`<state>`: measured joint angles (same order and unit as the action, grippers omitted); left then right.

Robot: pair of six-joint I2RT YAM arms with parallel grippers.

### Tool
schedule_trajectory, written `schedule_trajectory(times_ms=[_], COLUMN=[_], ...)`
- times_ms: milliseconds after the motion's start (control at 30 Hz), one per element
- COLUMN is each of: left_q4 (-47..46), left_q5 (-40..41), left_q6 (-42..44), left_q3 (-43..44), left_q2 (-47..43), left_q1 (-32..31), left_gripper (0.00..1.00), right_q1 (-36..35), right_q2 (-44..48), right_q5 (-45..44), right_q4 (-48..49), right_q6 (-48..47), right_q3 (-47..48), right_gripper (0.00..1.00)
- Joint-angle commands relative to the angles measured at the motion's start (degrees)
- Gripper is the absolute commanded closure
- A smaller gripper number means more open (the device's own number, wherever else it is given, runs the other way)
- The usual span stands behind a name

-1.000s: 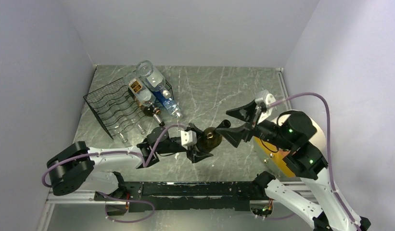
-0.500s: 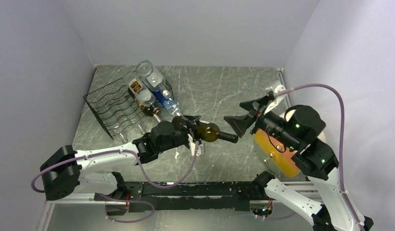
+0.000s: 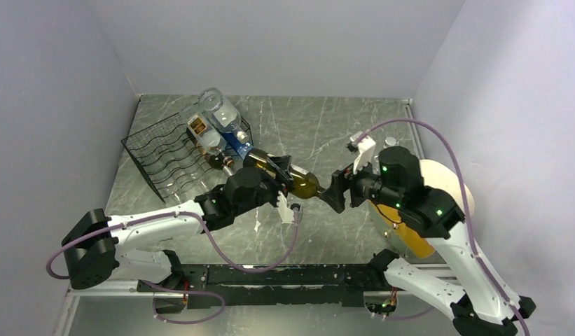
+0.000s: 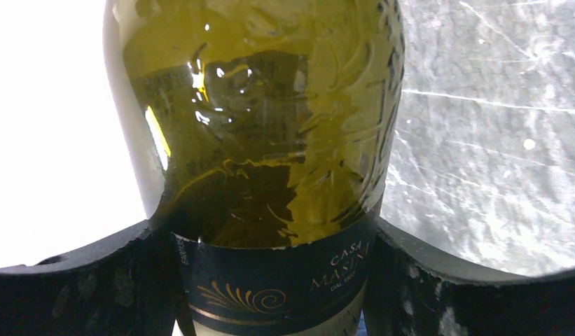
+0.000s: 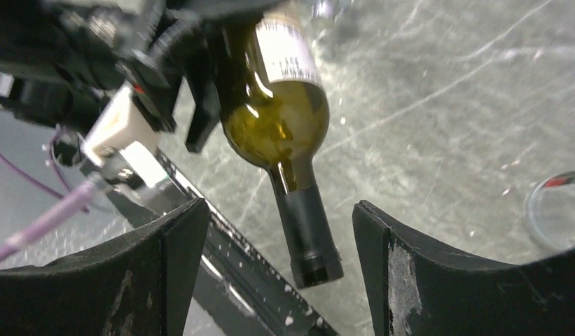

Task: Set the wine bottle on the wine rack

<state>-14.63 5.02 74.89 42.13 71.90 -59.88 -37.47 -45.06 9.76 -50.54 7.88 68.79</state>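
Note:
The wine bottle [image 3: 305,185] is dark green glass with a black capsule and a dark label. It hangs level above the table, base toward the wine rack [image 3: 162,157], neck pointing right. My left gripper [image 3: 279,183] is shut on its body; in the left wrist view the bottle [image 4: 270,126] fills the frame between both fingers, left gripper [image 4: 274,280]. My right gripper [image 3: 338,192] stands open around the neck. In the right wrist view the bottle [image 5: 277,119] has its neck between the spread fingers of the right gripper [image 5: 277,217], touching neither.
Clear bottles [image 3: 218,119] lie on the right part of the black wire rack. A round yellow-and-white object [image 3: 438,203] sits behind the right arm. A glass rim [image 5: 554,210] shows at the right wrist view's edge. The black rail [image 3: 270,274] runs along the near edge.
The left gripper has carried the bottle up and back toward the rack, turning it level. The right arm came down and its open jaws now straddle the neck.

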Motion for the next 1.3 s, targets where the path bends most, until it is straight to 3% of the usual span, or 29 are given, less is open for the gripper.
schedule_trajectory(times_ms=[0, 367, 1100, 1167, 1267], left_q4=[-0.7, 3.25, 11.8, 11.67, 11.76], left_q5=[-3.76, -7.36, -6.88, -6.73, -7.56], left_q6=[5.3, 8.52, 2.43, 2.03, 1.3], left_q3=[6.04, 8.74, 15.35, 15.35, 15.34], left_q2=[-2.55, -3.24, -1.62, -1.5, -1.83], left_q1=[-0.09, -0.2, 0.63, 0.67, 0.89], left_gripper=[0.93, 0.93, 0.93, 0.93, 0.9], right_q1=[-0.04, -0.04, -1.29, -1.54, -1.75], right_q2=[-2.66, -7.21, -10.3, -10.58, -10.93], right_q5=[4.77, 6.03, 9.26, 8.72, 8.26], right_q4=[-3.88, -2.93, 2.95, 3.23, 3.29], right_q6=[-0.4, -0.26, 1.19, 1.07, 0.81], right_q3=[-2.88, -3.67, -7.37, -7.29, -7.27], right_gripper=[0.23, 0.38, 0.61, 0.7, 0.96])
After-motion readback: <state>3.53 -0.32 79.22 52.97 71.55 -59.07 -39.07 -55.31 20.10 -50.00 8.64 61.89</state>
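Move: The left hand already holds the wine bottle by its body, with the neck about 12 cm to that hand's right, 5 cm back and nearly level. From the right hand that neck lies some 8 cm below, 4 cm left and 1 cm ahead. The wine rack's middle is roughly 27 cm left, 16 cm ahead and 17 cm below the left hand; the blue bottle on it is about 12 cm left, 15 cm ahead and 13 cm below. The right hand's fingers come to pinch the wine bottle's neck from both sides: the hand sinks about 8 cm and eases some 4 cm left, tipping down by 15 to 20 degrees, while its fingers close from wide open to neck width. The left hand keeps its grip on the body, rising about 2 cm early on and turning slightly clockwise. ##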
